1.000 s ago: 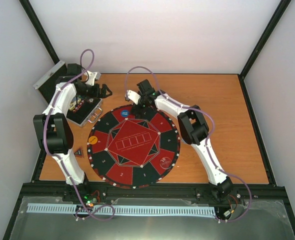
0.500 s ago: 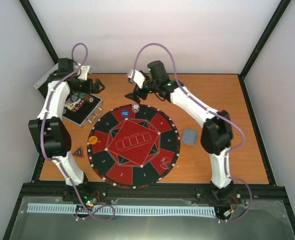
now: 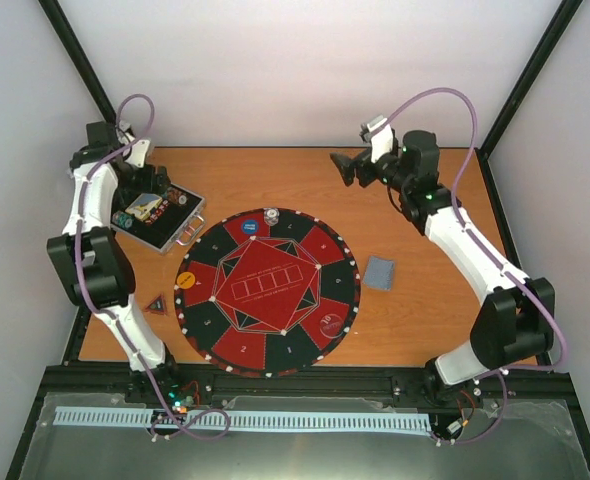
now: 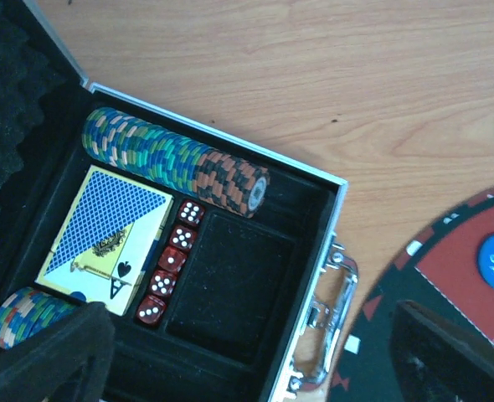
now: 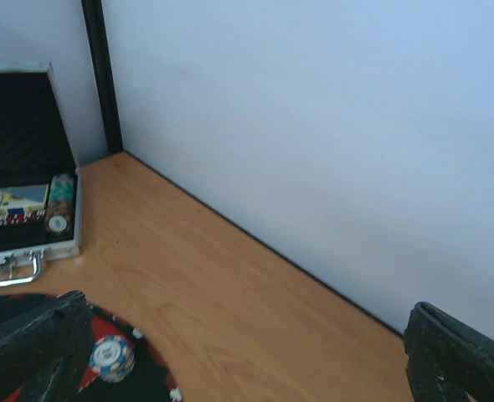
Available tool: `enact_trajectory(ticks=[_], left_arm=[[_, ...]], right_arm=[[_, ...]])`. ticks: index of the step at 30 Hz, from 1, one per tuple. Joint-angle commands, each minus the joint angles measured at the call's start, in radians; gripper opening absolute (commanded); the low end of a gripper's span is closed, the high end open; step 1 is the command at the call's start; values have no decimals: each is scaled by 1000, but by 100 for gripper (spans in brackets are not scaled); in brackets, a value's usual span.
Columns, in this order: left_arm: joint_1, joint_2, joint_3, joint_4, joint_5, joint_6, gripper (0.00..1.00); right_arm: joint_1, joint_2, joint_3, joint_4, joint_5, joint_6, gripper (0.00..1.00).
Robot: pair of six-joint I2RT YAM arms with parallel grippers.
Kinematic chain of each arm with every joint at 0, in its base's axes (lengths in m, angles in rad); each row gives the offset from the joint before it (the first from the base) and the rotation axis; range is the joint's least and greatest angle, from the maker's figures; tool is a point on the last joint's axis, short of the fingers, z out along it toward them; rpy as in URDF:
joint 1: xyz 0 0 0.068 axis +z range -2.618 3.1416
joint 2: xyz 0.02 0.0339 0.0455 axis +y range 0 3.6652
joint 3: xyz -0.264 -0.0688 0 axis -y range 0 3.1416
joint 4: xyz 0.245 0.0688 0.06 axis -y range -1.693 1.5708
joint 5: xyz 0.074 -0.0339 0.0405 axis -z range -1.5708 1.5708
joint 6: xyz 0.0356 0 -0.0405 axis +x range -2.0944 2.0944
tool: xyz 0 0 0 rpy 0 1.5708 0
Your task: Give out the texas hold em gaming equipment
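Note:
A grey-blue card stack (image 3: 379, 272) lies on the wood right of the round mat (image 3: 215, 262). On the mat sit a blue button (image 3: 247, 225), an orange button (image 3: 187, 281), a clear disc (image 3: 332, 322) and a small chip stack (image 3: 272, 215), which also shows as chip stack (image 5: 111, 356). A dark triangular marker (image 3: 157, 304) lies left of the mat. My left gripper (image 4: 247, 368) hangs open above the open case (image 4: 335, 251), over its bare compartment, beside a chip row (image 4: 172, 159), boxed card deck (image 4: 105, 234) and red dice (image 4: 167, 272). My right gripper (image 3: 350, 165) is open and empty, raised at the back.
The silver case (image 3: 180, 222) stands at the back left with its lid (image 3: 95, 150) leaning on the wall. White walls and black frame posts (image 5: 100, 75) close in the table. Bare wood (image 3: 445, 230) stretches right of the mat.
My right arm swung up and away to the back right from the mat's far edge, leaving the chip stack there and uncovering the card stack. My left gripper drew back over the case.

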Motion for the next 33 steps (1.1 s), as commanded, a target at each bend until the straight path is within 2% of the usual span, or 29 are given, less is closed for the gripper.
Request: enact_trajectory(ticks=[1, 4, 7, 10, 13, 15, 24, 33], left_arm=[[-8, 89, 82, 0, -72, 59, 87], [-16, 138, 109, 11, -91, 89, 76], [-32, 185, 131, 31, -107, 113, 72], [-54, 234, 150, 49, -149, 135, 72], [-68, 288, 183, 66, -185, 143, 79], [-70, 313, 202, 77, -183, 144, 80], [-87, 416, 274, 79, -170, 156, 69], [-88, 433, 247, 87, -159, 161, 68]], right_arm=[[14, -77, -101, 30, 42, -19, 100], [13, -135, -171, 43, 80, -46, 100], [13, -168, -214, 50, 106, -61, 100], [13, -167, -222, 34, 111, -74, 100], [12, -155, -213, 16, 116, -76, 100], [11, -148, -209, 14, 116, -78, 100], [12, -133, -193, -4, 124, -85, 100], [12, -119, -185, -10, 130, -83, 100]])
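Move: The orange-and-black chips, the right end of the far chip roll in the open case, lie about 12 cm straight ahead of the left hand and 16 cm below it. The blue-green chips are some 15 cm ahead and 6 cm left, the red dice 7 cm ahead and 5 cm left, the card deck 10 cm ahead and 10 cm left, all about as far down. From the right hand the orange-and-black chips lie some 45 cm left, 8 cm farther out and 31 cm down. The left hand sinks about 12 cm while reaching some 7 cm forward into the space over the case, towards the orange-and-black end of the far roll, its fingers tipping steeper and its left side rising a little as they narrow from almost fully open to about two thirds, still holding nothing. The empty right hand, fingers wide open, drops about 4 cm and draws back and slightly right, mostly early on, and then nearly stands. ##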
